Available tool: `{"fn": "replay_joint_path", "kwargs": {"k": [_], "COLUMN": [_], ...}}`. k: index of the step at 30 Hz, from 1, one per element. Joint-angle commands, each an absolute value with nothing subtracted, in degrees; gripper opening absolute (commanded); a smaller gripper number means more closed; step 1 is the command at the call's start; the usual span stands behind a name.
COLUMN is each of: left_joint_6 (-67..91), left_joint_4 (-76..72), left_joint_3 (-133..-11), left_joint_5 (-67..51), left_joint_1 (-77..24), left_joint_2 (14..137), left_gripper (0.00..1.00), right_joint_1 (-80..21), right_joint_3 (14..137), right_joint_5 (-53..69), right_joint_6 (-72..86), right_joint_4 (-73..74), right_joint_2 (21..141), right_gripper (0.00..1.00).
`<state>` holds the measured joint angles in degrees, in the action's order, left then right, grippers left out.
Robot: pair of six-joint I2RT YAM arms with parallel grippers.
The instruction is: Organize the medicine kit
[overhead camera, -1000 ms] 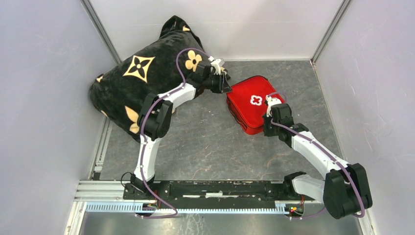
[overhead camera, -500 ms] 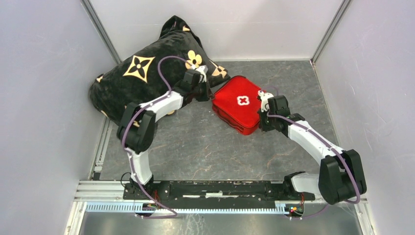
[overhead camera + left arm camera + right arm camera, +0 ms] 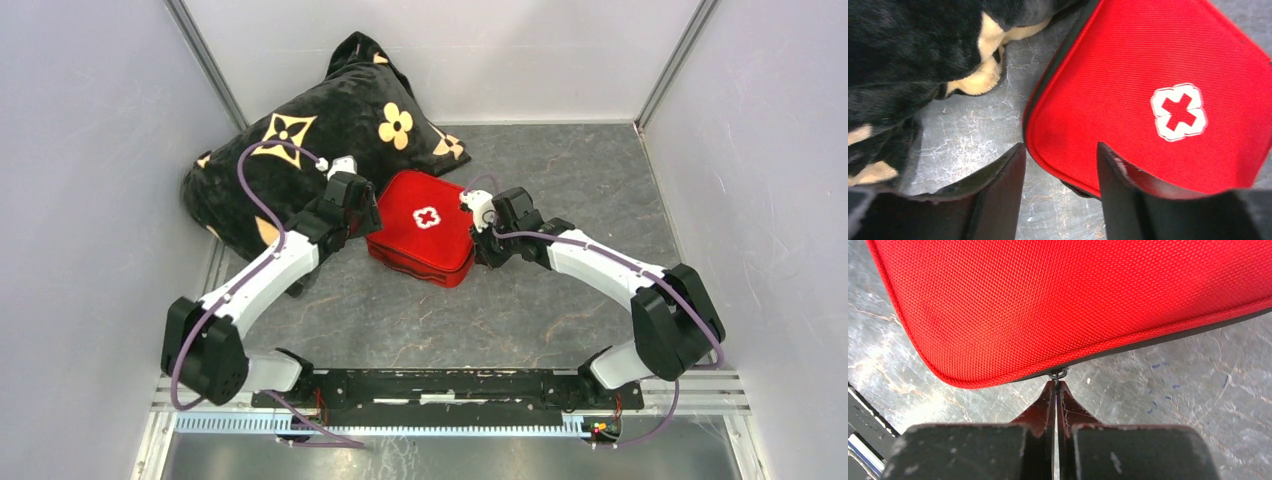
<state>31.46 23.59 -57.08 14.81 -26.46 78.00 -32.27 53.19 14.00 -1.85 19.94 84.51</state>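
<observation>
The red medicine kit (image 3: 420, 228) lies zipped shut on the grey table, its white cross emblem (image 3: 427, 217) facing up. In the left wrist view its rounded corner (image 3: 1063, 145) reaches in between the fingers of my left gripper (image 3: 1060, 165), which is open and straddles that corner at the kit's left side (image 3: 368, 215). My right gripper (image 3: 478, 243) sits at the kit's right edge. Its jaws are shut on the small metal zipper pull (image 3: 1058, 374), just below the red shell (image 3: 1073, 305).
A large black pillow with gold flowers (image 3: 300, 150) lies at the back left, and its edge (image 3: 908, 50) almost touches the kit. White walls (image 3: 90, 200) close in left, right and back. Bare grey tabletop (image 3: 540, 310) lies in front. A metal rail (image 3: 450, 385) spans the near edge.
The kit has slid left and nearer, pulled along with my right gripper at its edge. My left arm swung back from the pillow side and now holds its jaws open at the kit's left corner.
</observation>
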Motion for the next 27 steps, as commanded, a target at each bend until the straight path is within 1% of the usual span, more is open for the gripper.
{"fn": "replay_joint_path", "kwargs": {"k": [1, 2, 3, 7, 12, 16, 22, 27], "left_joint_6": [34.37, 34.86, 35.46, 37.93, 40.87, 43.37, 45.79, 47.95], "left_joint_4": [24.88, 24.84, 24.64, 22.65, 21.49, 18.12, 12.79, 11.23], "left_joint_3": [-57.35, -57.20, -56.84, -53.10, -50.79, -49.66, -48.18, -48.28], "left_joint_5": [18.39, 16.96, 15.30, 9.53, 9.92, 11.47, 12.22, 11.69], "left_joint_1": [-26.98, -26.98, -27.03, -28.58, -35.40, -39.83, -40.43, -40.43], "left_joint_2": [72.92, 72.30, 71.57, 67.83, 66.69, 68.65, 72.58, 74.90], "left_gripper": [0.68, 0.74, 0.76, 0.80, 0.81, 0.82, 0.82, 0.81], "right_joint_1": [-32.69, -32.69, -32.69, -32.67, -32.69, -32.73, -32.65, -32.69], "right_joint_3": [54.94, 54.98, 55.14, 55.44, 55.37, 55.14, 53.80, 53.53], "right_joint_5": [18.10, 17.56, 17.32, 14.70, 12.48, 12.30, 11.99, 11.72], "right_joint_6": [-1.80, -1.61, -1.51, -0.10, 1.47, 1.18, 0.70, 0.49], "right_joint_4": [10.78, 10.71, 10.89, 11.45, 12.23, 12.73, 12.91, 13.69], "right_joint_2": [83.50, 83.54, 83.58, 84.06, 83.84, 84.18, 83.64, 83.50], "right_gripper": [0.00, 0.00, 0.00, 0.00, 0.00, 0.00, 0.00, 0.00]}}
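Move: About 10 cm to the left hand's right, level with it fore and aft and some 8 cm lower, lies the middle of the closed medicine kit. The zipper pull is about 21 cm to this hand's right and 6 cm nearer the base, while the pillow's middle is 14 cm farther out and 11 cm left. From the right hand, which holds that pull, the kit's middle is 11 cm left, 4 cm ahead and a little lower. Leaving the kit's left corner, the left hand first lifts about 3 cm, then swings some 9 cm right and 6 cm back, sinking again towards the near edge. Its half-open fingers spread wide as it rolls left side down and turns slightly clockwise. The right hand keeps the zipper pull pinched shut at the near right corner, nearly still. ##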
